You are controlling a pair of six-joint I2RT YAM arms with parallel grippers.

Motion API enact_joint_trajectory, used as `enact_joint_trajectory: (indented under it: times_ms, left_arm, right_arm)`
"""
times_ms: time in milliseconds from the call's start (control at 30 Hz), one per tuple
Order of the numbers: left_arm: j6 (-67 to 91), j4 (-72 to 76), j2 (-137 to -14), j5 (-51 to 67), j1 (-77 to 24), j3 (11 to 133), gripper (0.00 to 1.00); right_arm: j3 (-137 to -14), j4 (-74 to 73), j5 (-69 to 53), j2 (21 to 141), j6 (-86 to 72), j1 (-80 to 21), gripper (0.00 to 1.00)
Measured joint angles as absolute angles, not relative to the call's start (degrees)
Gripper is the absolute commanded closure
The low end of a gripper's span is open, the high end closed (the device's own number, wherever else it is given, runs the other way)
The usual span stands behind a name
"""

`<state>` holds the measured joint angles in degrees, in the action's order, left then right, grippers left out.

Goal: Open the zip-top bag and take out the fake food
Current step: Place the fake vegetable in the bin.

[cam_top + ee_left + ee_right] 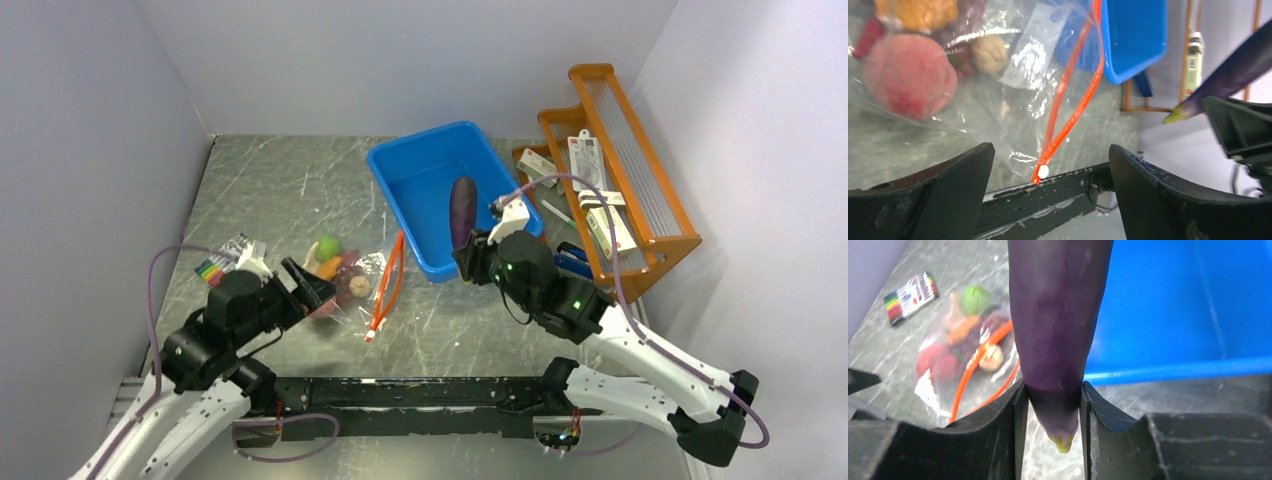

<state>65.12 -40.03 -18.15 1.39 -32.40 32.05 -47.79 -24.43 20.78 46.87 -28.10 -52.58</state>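
Observation:
The clear zip-top bag lies on the table, its red-orange zip strip parted into a loop. Fake food sits inside: a green ball, an orange piece, a beige bulb and a pink-red peach. My left gripper stands open at the bag's near-left side, nothing between its fingers. The strip's white end lies between them on the table. My right gripper is shut on a purple eggplant, held upright over the front rim of the blue bin.
A pack of coloured markers lies left of the bag. An orange wooden rack with packets stands right of the bin. Grey walls close in on the left, back and right. The black base rail runs along the near edge.

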Motion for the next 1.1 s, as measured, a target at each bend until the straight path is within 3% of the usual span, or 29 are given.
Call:
enact_joint_trajectory:
  times_ms: [233, 433, 800, 1100]
  left_arm:
    - [51.7, -46.3, -38.4, -8.9, -32.4, 48.3, 0.0]
    - [42.2, -47.0, -47.2, -13.9, -31.7, 50.2, 0.01]
    - [32.1, -40.3, -46.0, -12.2, -15.7, 44.6, 0.01]
    - [30.4, -38.2, -46.2, -10.9, -9.3, 44.1, 0.0]
  right_arm:
    - [-61.4, -26.7, 26.9, 60.2, -21.0, -49.2, 0.77]
    - [-70.1, -29.6, 19.2, 74.3, -17.2, -40.6, 0.75]
    - [-78.5, -34.4, -2.2, 100.6, -10.5, -34.7, 0.72]
    - [-82.0, -34.8, -8.5, 110.2, -8.3, -33.8, 0.67]
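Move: The right hand already holds the eggplant by its narrow yellow-tipped end. The bin's middle lies about 22 cm ahead of it, 2 cm left and 21 cm below; the zip-top bag with the remaining food lies roughly 30 cm left and 7 cm ahead, its red zip strip 17 cm left and 6 cm ahead. From the empty left hand the bag is about 12 cm ahead, 3 cm right and 16 cm below, the bin some 28 cm ahead and 31 cm right. The right hand carries the eggplant forward about 13 cm in an arc over the bin's near rim, first rising some 3 cm, then sinking to end about 18 cm lower in the near-left part of the bin, drifting left 6 cm and tipping its fingers down roughly 30 degrees while keeping its grip. Meanwhile the left hand, empty and wide open, draws off left and forward over the table, ending to the left of the bag and rolling its left side up as it goes. ##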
